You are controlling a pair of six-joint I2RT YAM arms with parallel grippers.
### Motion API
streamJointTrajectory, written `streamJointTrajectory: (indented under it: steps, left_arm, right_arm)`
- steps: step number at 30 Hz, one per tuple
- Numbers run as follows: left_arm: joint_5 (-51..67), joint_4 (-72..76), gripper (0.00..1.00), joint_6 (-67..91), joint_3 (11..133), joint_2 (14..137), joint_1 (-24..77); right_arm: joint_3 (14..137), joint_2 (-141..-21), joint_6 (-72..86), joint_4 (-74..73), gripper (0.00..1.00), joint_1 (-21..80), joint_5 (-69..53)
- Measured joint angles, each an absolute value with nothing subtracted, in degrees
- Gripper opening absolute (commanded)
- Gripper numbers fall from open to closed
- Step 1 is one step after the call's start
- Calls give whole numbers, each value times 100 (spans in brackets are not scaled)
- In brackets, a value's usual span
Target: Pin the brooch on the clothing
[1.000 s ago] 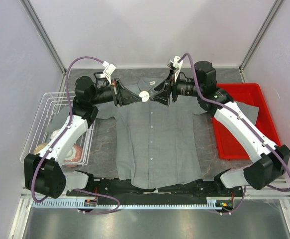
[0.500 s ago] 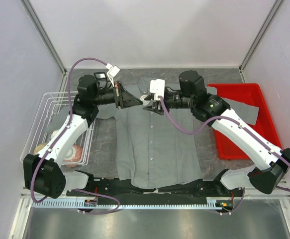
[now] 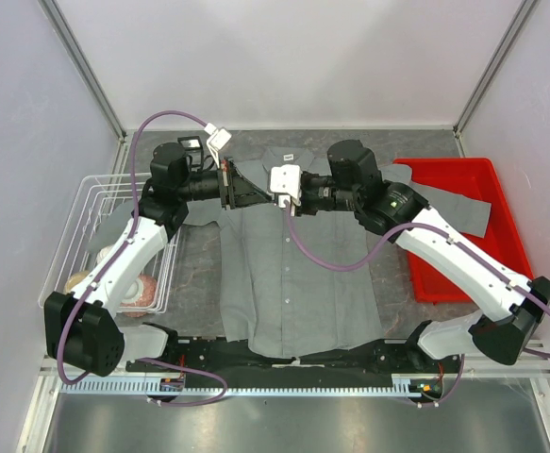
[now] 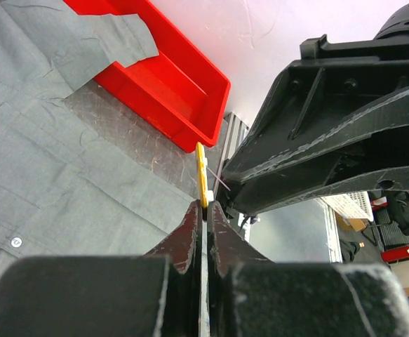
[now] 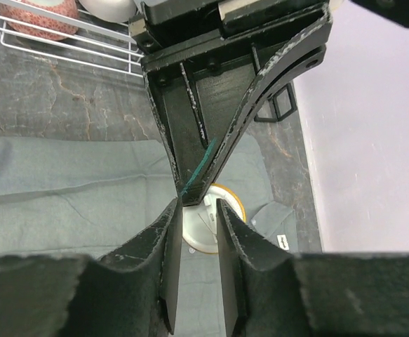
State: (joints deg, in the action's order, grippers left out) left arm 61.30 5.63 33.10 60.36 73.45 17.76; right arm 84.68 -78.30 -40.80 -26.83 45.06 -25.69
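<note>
The clothing (image 3: 293,274), a grey button-front shirt, lies flat on the table with its collar at the far side. Above the collar my two grippers meet tip to tip. My left gripper (image 3: 266,194) (image 4: 204,205) is shut on the brooch (image 4: 202,179), which shows edge-on as a thin orange-gold disc. In the right wrist view the brooch (image 5: 205,230) shows its white back and gold rim. My right gripper (image 5: 198,205) stands with its jaws narrowly apart on either side of it. Whether its pads touch the brooch I cannot tell. In the top view the brooch is hidden.
A red bin (image 3: 482,168) stands at the right with the shirt's sleeve draped into it. At the left is a white wire basket (image 3: 93,203) holding a patterned bowl (image 3: 135,289). Purple cables loop over both arms.
My right arm has swung left and rolled its wrist, bringing its jaws around the brooch while they narrowed. The left gripper has kept its hold and dropped slightly nearer the shirt.
</note>
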Motion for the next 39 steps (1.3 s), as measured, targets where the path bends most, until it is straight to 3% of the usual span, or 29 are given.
streamJointTrajectory:
  steps: [7,39]
  left_arm:
    - [6132,530,2,3284,6045,7347,1776]
    - [6128,596,2,3275,6112,7384,1776]
  right_arm:
    - [8471,-7959,-4309,-2777,1,4554,-2213]
    - [8521,-7782,-3317,-2744,1,4053,-1813]
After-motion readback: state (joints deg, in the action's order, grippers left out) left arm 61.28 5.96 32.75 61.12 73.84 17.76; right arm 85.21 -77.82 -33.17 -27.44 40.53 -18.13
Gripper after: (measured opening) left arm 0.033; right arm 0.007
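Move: The brooch is edge-up in the left fingers, its middle about 2 cm to the right of that hand's point and 1 cm ahead, level with it. From the right hand it sits about 1 cm ahead, 1 cm left and 1 cm below, its back with the already open pin facing the parted right fingertips. The shirt collar lies roughly 15 cm ahead of the right hand, 1 cm right and 32 below; the black stand about 17 ahead, 20 left and 31 below. The brooch stays held nearly still by its rim in the left fingers while the right fingers, part open at its pin, shut fully during a dip of about 1 cm with a nudge forward. Shut, the right hand then draws away from the brooch, forward and to the right, some 5 cm in all, slowly at first, turning about 15 degrees clockwise. ##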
